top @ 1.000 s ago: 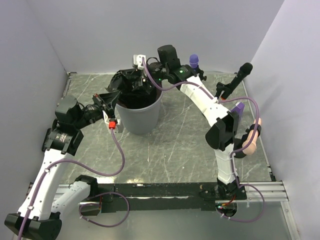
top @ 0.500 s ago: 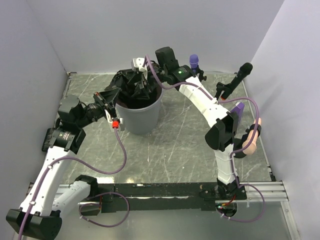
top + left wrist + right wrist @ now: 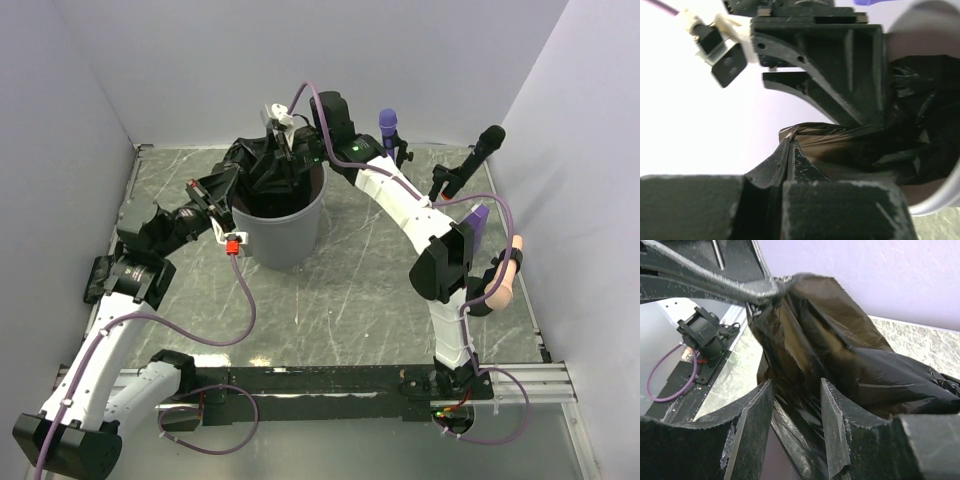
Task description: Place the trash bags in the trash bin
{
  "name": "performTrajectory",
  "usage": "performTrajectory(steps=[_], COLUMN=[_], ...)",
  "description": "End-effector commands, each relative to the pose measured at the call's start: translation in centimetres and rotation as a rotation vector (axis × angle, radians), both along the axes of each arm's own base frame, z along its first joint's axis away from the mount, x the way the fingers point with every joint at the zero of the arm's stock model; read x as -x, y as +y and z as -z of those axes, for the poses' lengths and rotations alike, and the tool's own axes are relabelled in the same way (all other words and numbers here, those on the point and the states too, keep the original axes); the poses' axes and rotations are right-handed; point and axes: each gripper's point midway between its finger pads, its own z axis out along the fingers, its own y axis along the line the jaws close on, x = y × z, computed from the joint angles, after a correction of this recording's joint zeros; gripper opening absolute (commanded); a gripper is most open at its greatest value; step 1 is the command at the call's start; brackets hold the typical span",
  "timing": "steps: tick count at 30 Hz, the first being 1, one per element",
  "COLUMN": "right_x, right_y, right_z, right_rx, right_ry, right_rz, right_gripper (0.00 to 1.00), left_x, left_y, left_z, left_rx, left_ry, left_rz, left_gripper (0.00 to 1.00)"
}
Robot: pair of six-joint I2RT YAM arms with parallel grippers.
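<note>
The light grey trash bin [image 3: 287,238] stands at the back middle of the table. A black trash bag [image 3: 268,172] bulges out of its mouth and rises above the rim. My left gripper [image 3: 231,180] is at the bin's left rim, shut on a thin edge of the bag [image 3: 865,145]; its fingertips [image 3: 789,146] are pressed together on the film. My right gripper [image 3: 285,140] hangs over the back of the bin. Its jaws [image 3: 796,387] stand apart, with folds of the bag [image 3: 850,355] between them. The bin's rim [image 3: 945,195] shows at the right of the left wrist view.
Along the right side of the table are a purple-capped object [image 3: 388,124], a black microphone-shaped object [image 3: 478,152], a small purple piece [image 3: 478,214] and a peach cylinder [image 3: 501,283]. White walls close in the left, back and right. Purple cables trail from both wrists.
My right gripper's jaws have narrowed around the bag folds and it has shifted slightly up over the bin. The left gripper has lifted the bag's edge a little higher.
</note>
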Motion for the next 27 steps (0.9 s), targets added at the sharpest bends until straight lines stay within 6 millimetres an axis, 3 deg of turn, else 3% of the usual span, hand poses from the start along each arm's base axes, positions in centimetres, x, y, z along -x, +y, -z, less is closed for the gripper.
performTrajectory(steps=[1,4,6,7,10,14,18,22,25,27], right_x=[0.8,0.4,0.1,-0.1,-0.8,1.5,3.9,5.0,4.4,2.5], right_y=[0.3,0.6,0.6,0.5,-0.6,-3.6,-6.3,-8.4,-9.1,-9.3], right_z=[-1.7,-1.7,-1.5,-1.7,-2.6,-3.9,-2.6,-0.6,-0.2,-1.3], right_rx=[-0.042,-0.039,-0.032,-0.026,-0.010,0.005,0.056,0.131,0.158,0.137], right_ry=[-0.009,-0.030,-0.064,-0.079,-0.164,-0.334,-0.395,-0.394,-0.371,-0.380], right_rz=[-0.028,0.000,0.017,0.037,0.110,0.138,0.151,0.190,0.277,0.393], right_gripper=[0.46,0.31,0.05,0.00,0.00,0.00,0.00,0.00,0.00,0.03], left_x=[0.9,1.4,1.8,1.9,2.6,4.9,8.0,10.1,10.9,11.2], left_y=[0.3,0.7,1.1,1.3,2.0,2.0,0.9,-0.1,-0.9,-1.2], left_z=[-2.7,-2.9,-2.9,-2.7,-0.9,3.1,5.9,8.3,8.8,9.6], left_rx=[0.053,0.065,0.068,0.069,0.054,0.020,0.016,0.010,0.033,0.029], left_ry=[-0.080,-0.080,-0.076,-0.060,0.047,0.271,0.401,0.514,0.561,0.592], left_rz=[-0.010,-0.023,-0.041,-0.050,-0.079,-0.052,0.052,0.139,0.196,0.214], left_gripper=[0.02,0.02,0.02,0.01,0.01,0.01,0.01,0.01,0.01,0.01])
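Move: In the left hand's shut fingers is the edge of the trash bag, whose middle lies about 9 cm ahead, 6 cm right and 8 cm lower. The trash bin's middle is some 10 cm ahead, 8 cm right and 26 cm below. From the half-open right hand, with bag film between its fingers, the bag's middle is about 6 cm ahead and 5 below, the bin 8 ahead, 3 right and 22 below; the purple microphone stands roughly 21 ahead, 24 right and 21 below. Shutting fully where the bag film passes between its fingers, the right hand then sweeps about 8 cm right and 5 cm back over the bin's mouth, its wrist rolling some 20 degrees. The left keeps its pinch on the bag's edge, lifts a touch, then draws back about 9 cm and down past its start, away from the bin, fingers tipping downward. ##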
